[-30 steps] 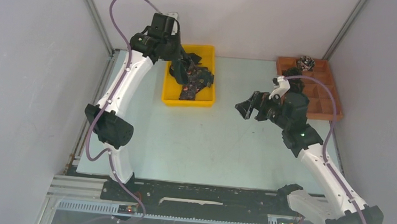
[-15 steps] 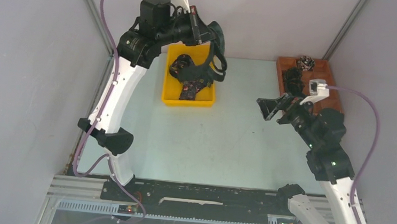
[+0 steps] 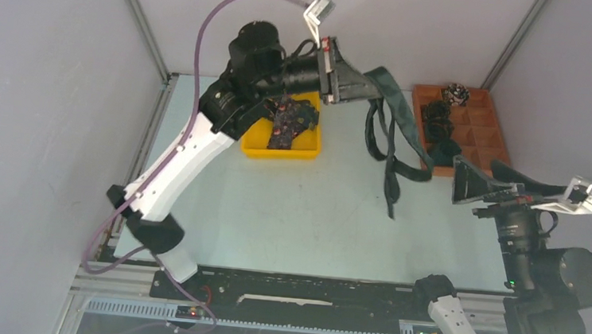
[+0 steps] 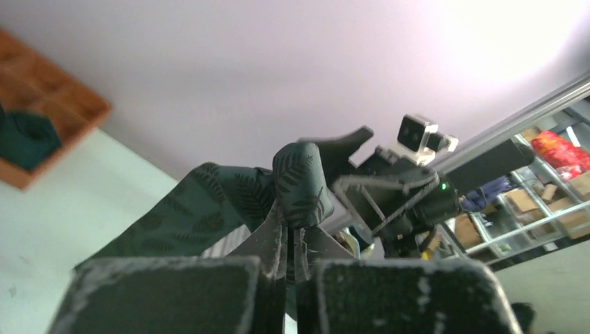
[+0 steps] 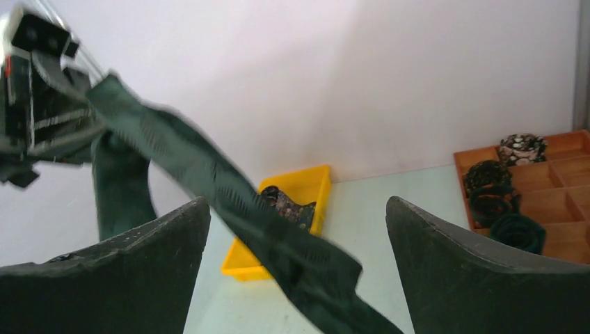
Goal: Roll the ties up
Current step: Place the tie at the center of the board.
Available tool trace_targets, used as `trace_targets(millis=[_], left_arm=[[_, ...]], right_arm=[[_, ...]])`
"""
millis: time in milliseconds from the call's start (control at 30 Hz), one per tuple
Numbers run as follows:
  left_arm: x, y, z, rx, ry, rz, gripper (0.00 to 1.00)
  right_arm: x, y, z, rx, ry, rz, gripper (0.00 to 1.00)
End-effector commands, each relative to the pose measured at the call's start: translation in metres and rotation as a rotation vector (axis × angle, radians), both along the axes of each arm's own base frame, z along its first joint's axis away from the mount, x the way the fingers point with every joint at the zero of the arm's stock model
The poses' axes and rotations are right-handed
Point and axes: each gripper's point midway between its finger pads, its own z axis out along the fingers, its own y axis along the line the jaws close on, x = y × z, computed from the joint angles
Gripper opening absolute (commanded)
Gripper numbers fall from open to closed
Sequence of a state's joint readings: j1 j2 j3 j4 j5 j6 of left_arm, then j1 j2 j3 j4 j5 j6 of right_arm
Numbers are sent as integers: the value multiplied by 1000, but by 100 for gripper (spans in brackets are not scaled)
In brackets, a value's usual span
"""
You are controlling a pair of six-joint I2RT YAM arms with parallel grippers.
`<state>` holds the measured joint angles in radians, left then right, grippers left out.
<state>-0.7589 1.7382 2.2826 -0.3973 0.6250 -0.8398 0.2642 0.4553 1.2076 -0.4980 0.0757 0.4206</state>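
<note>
A dark green tie with a faint leaf pattern hangs in folds from my left gripper, high above the table right of the yellow bin. The left wrist view shows the jaws shut on a fold of this tie. More patterned ties lie in the bin. My right gripper stands wide open at the right, level with the tie's lower part and apart from it. In the right wrist view the tie hangs blurred beyond the open fingers.
A brown compartment tray at the back right holds rolled ties, also seen in the right wrist view. The yellow bin sits at the back. Grey walls and metal posts close in the table.
My left arm lifted the green tie out of the yellow bin and swung it right, over the table's middle. My right arm drew back and rose toward the near right, still open.
</note>
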Motion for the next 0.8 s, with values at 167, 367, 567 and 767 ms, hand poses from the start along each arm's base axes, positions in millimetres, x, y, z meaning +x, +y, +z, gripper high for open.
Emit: trace_targets(millis=[167, 367, 567, 767], left_arm=[[-20, 74, -77, -113, 112, 111, 0], [6, 136, -266, 64, 347, 265, 0], [-5, 176, -376, 211, 467, 340, 1], [-16, 219, -412, 317, 499, 499, 3]], right_arm=[[15, -4, -53, -55, 209, -44, 100], [36, 30, -131, -29, 426, 95, 99], [39, 68, -220, 36, 644, 230, 96], [17, 98, -295, -48, 904, 257, 96]])
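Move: The left hand already holds the dark green tie, which hangs from its shut fingers; the open middle of the board lies about 50 cm below it, 8 cm left and 4 cm back. From that hand the yellow box is some 25 cm ahead and 20 cm left, the compartment tray 24 cm ahead and 33 cm right. From the empty right hand, the tie's hanging middle is roughly 13 cm left, 4 cm ahead and 5 cm lower; the board's middle is 27 cm left, 2 cm ahead and 42 cm below. Keeping its pinch on one end of the tie, the left hand swoops some 40 cm down and about 20 cm to its left, trailing the tie onto the bare board in front of the yellow box while the wrist turns so the fingers, first pointing right, dip and swing somewhat forward. The right hand, its fingers still wide open, sinks about 27 cm and drifts left to above the board on the tie's right, tipping some 45 degrees downward. ##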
